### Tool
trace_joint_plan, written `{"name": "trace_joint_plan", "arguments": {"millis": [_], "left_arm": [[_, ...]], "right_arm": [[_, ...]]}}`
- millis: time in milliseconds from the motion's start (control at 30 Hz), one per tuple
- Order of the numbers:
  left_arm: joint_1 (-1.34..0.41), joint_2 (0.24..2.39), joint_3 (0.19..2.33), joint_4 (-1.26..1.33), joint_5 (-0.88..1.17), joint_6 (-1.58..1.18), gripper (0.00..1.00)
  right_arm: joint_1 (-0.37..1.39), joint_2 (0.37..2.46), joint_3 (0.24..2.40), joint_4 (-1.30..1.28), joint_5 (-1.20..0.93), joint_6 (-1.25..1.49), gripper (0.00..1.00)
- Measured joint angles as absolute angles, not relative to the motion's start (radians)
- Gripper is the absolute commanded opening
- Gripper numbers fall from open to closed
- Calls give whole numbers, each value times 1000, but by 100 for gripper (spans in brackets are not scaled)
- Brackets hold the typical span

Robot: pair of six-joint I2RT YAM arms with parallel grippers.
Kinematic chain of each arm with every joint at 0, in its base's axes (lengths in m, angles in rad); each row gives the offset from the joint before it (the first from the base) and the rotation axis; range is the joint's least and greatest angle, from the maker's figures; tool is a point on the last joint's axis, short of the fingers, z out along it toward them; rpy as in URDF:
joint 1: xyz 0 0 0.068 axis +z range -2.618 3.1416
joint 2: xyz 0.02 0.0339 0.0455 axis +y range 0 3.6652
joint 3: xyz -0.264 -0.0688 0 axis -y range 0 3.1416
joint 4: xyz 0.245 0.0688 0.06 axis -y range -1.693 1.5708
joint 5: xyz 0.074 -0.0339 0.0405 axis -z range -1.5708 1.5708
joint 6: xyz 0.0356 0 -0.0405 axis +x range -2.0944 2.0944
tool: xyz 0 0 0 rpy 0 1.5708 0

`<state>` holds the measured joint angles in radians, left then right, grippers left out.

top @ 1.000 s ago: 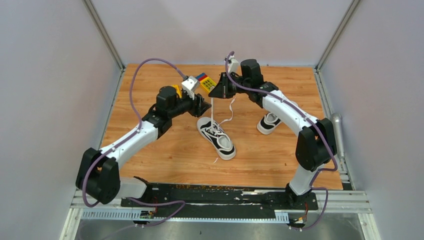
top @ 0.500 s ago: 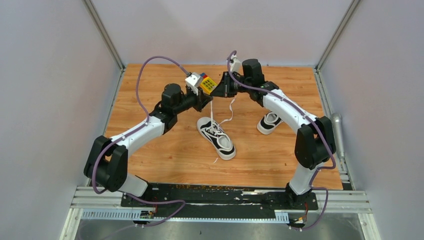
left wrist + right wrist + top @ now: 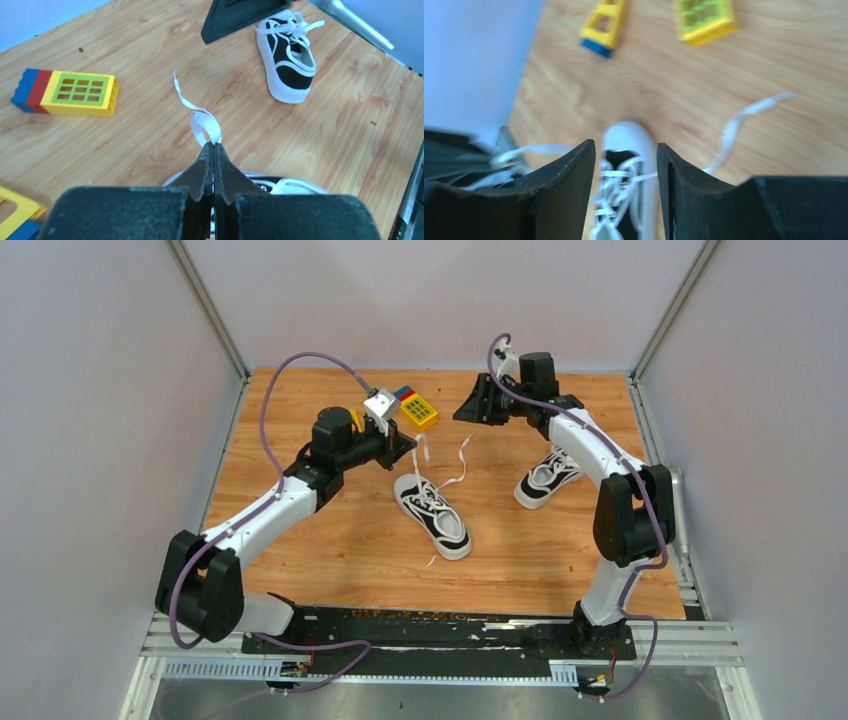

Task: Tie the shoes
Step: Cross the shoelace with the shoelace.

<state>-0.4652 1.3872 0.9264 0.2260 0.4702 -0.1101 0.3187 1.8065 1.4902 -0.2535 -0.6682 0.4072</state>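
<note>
One of the shoes [image 3: 433, 514], a black sneaker with a white sole, lies mid-table. Its white lace [image 3: 202, 123] rises into my left gripper [image 3: 214, 145], which is shut on it just above the toe end; the same gripper [image 3: 411, 444] shows in the top view. My right gripper [image 3: 467, 406] hangs open at the back with nothing between its fingers, and in its own wrist view the gripper [image 3: 626, 150] looks down on that shoe [image 3: 626, 172]. A loose lace end [image 3: 744, 114] lies on the wood. The second shoe [image 3: 545, 476] lies to the right, laces tied in a bow.
Colourful toy blocks [image 3: 414, 408] sit at the back centre between the grippers; one yellow-green block [image 3: 70, 92] lies left of the held lace. A grey metal cylinder [image 3: 673, 498] rests along the right edge. Grey walls close three sides.
My right gripper opened, let go of the lace and drew back to the right. My left gripper shut on the lace and pulled slightly left.
</note>
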Motion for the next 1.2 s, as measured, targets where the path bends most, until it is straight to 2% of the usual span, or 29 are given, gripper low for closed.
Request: {"name": "trace_joint_plan", "arguments": {"millis": [100, 267, 567, 600, 633, 700, 833, 1000, 1200], "left_arm": [[-448, 1328, 921, 152, 477, -83, 0], [-438, 1290, 921, 58, 533, -64, 0], [-434, 1291, 921, -46, 606, -64, 0], [-432, 1293, 921, -45, 608, -64, 0], [-430, 1297, 921, -45, 612, -64, 0], [-429, 1306, 921, -44, 620, -66, 0], [-429, 1349, 926, -34, 647, -77, 0], [-429, 1432, 956, -41, 683, -67, 0], [-429, 1541, 1048, -42, 757, -36, 0]], "right_arm": [[286, 1862, 1515, -323, -512, 313, 46], [374, 1991, 1518, -404, -271, 155, 42], [435, 2093, 1518, -439, -91, 72, 32], [435, 2101, 1519, -442, -76, 72, 29], [434, 2109, 1525, -445, -69, 71, 22], [433, 2115, 1536, -445, -54, 66, 2], [417, 2138, 1568, -455, -93, 58, 0], [362, 2112, 1573, -518, -296, 58, 0], [276, 1804, 1439, -452, -610, 66, 0]]}}
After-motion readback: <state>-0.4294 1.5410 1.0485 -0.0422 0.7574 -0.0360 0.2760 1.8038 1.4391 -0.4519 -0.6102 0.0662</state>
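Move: The free end of the loose shoelace lies on the table about 2 cm farther out than the open right hand, 5 cm to its right and some 20 cm below. From that hand, the shoe being tied is 16 cm back and 6 cm left, the toy block 9 cm out and 9 cm left. For the left hand, which already holds the other lace end, that shoe sits about 9 cm back, 4 cm right and 18 cm below; the loose end is 9 cm ahead and 13 cm right. The loose shoelace's free end is what the right hand goes for: it drops some 19 cm, edging right, its fingers tipping about 40 degrees steeper, pinches the lace, then lifts it about 13 cm and a little back while levelling out again. Keeping its shut grip on the other lace end, the left hand draws back, then sinks about 5 cm nearer the shoe, easing slightly forward and right. ##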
